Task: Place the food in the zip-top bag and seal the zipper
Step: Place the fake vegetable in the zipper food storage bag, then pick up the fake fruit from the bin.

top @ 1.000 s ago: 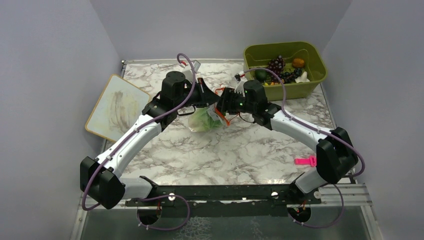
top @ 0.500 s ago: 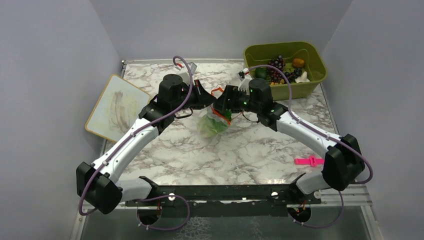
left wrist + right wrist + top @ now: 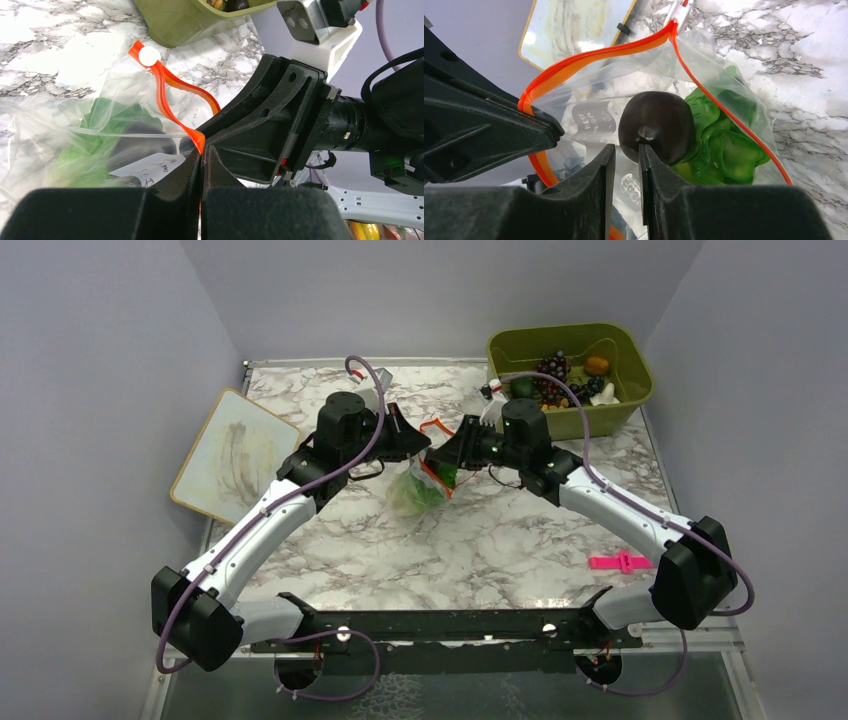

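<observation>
The zip-top bag (image 3: 418,490) hangs at mid-table between my two grippers, its mouth open. My left gripper (image 3: 201,150) is shut on the orange-red zipper (image 3: 172,107) and holds the bag up by that strip. Green lettuce (image 3: 724,145) and a dark piece (image 3: 654,127) lie inside the bag. My right gripper (image 3: 626,155) is at the mouth, just short of the dark piece. Its jaws stand a narrow gap apart with nothing between them. From above, the left gripper (image 3: 408,440) and the right gripper (image 3: 445,455) nearly meet over the bag. Purple grapes (image 3: 552,370) and an orange piece (image 3: 597,365) lie in the bin.
An olive-green bin (image 3: 600,420) with more toy food stands at the back right, close behind my right wrist. A pale board with a yellow rim (image 3: 235,455) lies at the left. A pink clip (image 3: 612,562) lies near the right arm's base.
My right arm has risen a little at the bag's mouth, and its jaws have narrowed. The left arm and the bag have barely moved.
</observation>
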{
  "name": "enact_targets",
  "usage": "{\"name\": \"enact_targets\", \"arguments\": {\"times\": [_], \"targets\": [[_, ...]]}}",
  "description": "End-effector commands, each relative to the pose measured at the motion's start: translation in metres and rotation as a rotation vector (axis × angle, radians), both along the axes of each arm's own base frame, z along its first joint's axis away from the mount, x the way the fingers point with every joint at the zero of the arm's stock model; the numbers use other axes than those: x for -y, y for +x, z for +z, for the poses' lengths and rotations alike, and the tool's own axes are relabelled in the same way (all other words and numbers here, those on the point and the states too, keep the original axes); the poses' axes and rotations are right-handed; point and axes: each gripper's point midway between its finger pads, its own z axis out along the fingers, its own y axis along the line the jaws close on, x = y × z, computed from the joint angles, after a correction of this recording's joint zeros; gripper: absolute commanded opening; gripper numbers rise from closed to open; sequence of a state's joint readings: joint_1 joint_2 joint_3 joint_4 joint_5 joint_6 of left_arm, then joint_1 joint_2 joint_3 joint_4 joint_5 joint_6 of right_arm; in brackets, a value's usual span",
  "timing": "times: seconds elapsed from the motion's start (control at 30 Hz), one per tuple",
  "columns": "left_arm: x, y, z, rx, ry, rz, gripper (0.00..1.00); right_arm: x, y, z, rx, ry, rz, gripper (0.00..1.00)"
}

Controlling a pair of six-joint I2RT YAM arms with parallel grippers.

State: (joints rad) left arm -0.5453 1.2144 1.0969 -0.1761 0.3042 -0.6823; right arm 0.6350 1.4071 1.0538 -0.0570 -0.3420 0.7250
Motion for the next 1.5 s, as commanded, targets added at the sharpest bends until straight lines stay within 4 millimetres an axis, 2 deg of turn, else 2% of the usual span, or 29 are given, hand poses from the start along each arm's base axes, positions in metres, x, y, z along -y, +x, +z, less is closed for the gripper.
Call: {"name": "enact_targets", "arguments": {"times": [0.0,0.2,0.3,0.4,0.5,0.67,0.73,0.8,0.93,1.0,1.17,1.27,1.37,1.47], "targets": [[0.001,-0.003,0.020,0.063,-0.039,-0.012,0.00,-0.008,-0.012,-0.005,-0.054,0.041,0.047,0.24],[0.010,-0.008,0.030,0.081,-0.097,-0.059,0.00,-0.026,-0.012,-0.031,-0.143,0.062,0.071,0.24],[0.016,-0.011,0.038,0.101,-0.140,-0.097,0.00,-0.035,-0.008,-0.034,-0.146,0.082,0.080,0.24],[0.019,-0.013,0.039,0.109,-0.152,-0.122,0.00,-0.047,-0.005,-0.035,-0.136,0.077,0.102,0.24],[0.021,-0.014,0.038,0.112,-0.159,-0.138,0.00,-0.052,-0.001,-0.043,-0.147,0.043,0.110,0.24],[0.018,-0.015,0.034,0.122,-0.147,-0.127,0.00,-0.045,0.010,-0.044,-0.100,0.003,0.056,0.24],[0.011,-0.011,0.026,0.115,-0.104,-0.085,0.00,-0.042,0.011,-0.040,-0.077,-0.013,0.050,0.24],[0.000,-0.003,0.013,0.094,-0.032,-0.020,0.00,-0.038,0.009,-0.037,-0.050,-0.045,0.064,0.26],[-0.011,-0.002,0.008,0.082,0.006,0.022,0.00,-0.015,-0.003,-0.038,0.023,-0.168,0.094,0.32],[-0.013,-0.001,0.005,0.082,0.019,0.028,0.00,-0.003,-0.010,-0.031,0.068,-0.203,0.094,0.34],[-0.019,0.002,-0.003,0.069,0.049,0.063,0.00,0.012,-0.029,0.011,0.222,-0.170,0.136,0.41],[-0.027,0.006,-0.013,0.065,0.096,0.096,0.00,0.020,-0.032,0.036,0.313,-0.171,0.135,0.44],[-0.030,0.005,-0.018,0.070,0.136,0.092,0.00,0.034,-0.018,0.056,0.408,-0.237,0.058,0.46],[-0.033,0.004,-0.017,0.086,0.156,0.085,0.00,0.053,0.011,0.069,0.499,-0.356,-0.065,0.49]]}}
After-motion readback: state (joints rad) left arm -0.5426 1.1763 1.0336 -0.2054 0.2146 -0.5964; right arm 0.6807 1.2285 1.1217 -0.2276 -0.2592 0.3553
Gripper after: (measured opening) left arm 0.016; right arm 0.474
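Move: The fake eggplant lies loose inside the bag, roughly 5 cm to the right hand's left, 2 cm ahead and 5 cm below; the lettuce is about 3 cm ahead, 1 cm left and 8 cm below that hand. The zipper edge pinched by the left fingers is some 2 cm back, 2 cm left and 5 cm above the right hand. From the left hand the eggplant lies about 4 cm ahead, 3 cm left and 10 cm below. The right hand, empty and with its fingers slightly apart in the bag's mouth, dips left and down about 6 cm towards the fake eggplant, tipping its fingers down some 10 degrees, then reverses and backs out up and to the right, about 12 cm higher, tilting up some 30 degrees as its fingers spread to about half open. The left hand keeps its pinch on the orange zipper edge, easing slightly right first and then about 3 cm left and as much down, holding the mouth open. ##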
